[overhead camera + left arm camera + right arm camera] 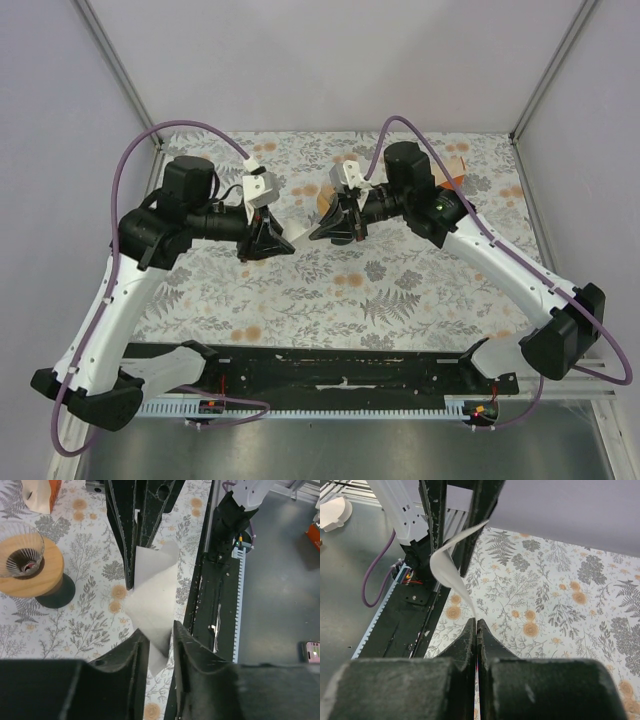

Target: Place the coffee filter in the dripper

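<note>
The coffee filter (152,605), a thin white paper sheet, hangs in the air between the two grippers over the flowered table. My right gripper (476,622) is shut on one edge of the filter (451,567), which curls away toward the left arm's fingers (436,525). My left gripper (159,630) is closing, with the filter's other corner in the gap between its jaws. From above, the left gripper (283,245) and the right gripper (318,232) meet tip to tip at mid-table. The dripper (30,572) stands on a dark base near the middle of the table, partly hidden behind the right gripper in the top view (322,200).
An orange-and-white box (40,492) lies beyond the dripper, at the back right in the top view (455,165). The black mounting rail (210,605) runs along the table's near edge. Purple cables (150,140) loop above both arms.
</note>
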`<state>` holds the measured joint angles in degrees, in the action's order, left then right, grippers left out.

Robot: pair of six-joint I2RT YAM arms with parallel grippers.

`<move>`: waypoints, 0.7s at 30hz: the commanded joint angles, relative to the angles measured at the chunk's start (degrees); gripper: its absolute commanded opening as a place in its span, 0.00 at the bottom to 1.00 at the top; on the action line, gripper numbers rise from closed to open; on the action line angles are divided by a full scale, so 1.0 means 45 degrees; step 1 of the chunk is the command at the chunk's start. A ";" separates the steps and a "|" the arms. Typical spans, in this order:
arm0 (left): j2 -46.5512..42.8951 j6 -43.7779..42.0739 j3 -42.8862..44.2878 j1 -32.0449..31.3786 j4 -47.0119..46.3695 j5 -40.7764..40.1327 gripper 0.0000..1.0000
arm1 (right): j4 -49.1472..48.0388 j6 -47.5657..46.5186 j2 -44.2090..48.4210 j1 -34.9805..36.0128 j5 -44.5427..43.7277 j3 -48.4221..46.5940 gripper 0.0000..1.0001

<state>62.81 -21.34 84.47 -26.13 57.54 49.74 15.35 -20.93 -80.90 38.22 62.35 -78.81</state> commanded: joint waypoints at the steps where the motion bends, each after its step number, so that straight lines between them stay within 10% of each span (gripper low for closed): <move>1: 0.0047 0.1071 0.0916 -0.0053 -0.0696 0.0901 0.24 | 0.0435 -0.0506 0.0166 -0.0016 -0.0592 -0.0554 0.00; 9: -0.0051 0.1383 0.0996 -0.0053 -0.0930 0.0142 0.02 | 0.0494 -0.0037 -0.0126 -0.0114 -0.1062 -0.0807 0.00; 21: -0.0304 0.0681 0.1541 -0.0053 -0.1886 -0.3763 0.02 | 0.0708 0.0022 0.0302 -0.0133 -0.0925 -0.0379 0.00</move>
<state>63.05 -17.45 87.81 -26.13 54.02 39.97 18.22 -21.45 -81.34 37.74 58.15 -79.90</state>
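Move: Between the two hands hangs the coffee filter, still pinched by the right; its middle lies about 3 cm to the right and 1 cm ahead of the left hand, about level with it, its near corner already between the half-open left fingers. The dripper stands some 20 cm ahead of the left hand, 9 cm to its right and 27 cm lower. From the right hand the dripper is about 18 cm ahead, 4 cm to the right and 26 cm down. Closing on the filter's near corner, the left hand pinches it shut while rising about 2 cm, then swings forward some 3 cm and slightly left, turning about 10 degrees counter-clockwise. The right hand keeps its shut grip on the other side of the filter, easing forward about 1.5 cm and then staying put. ##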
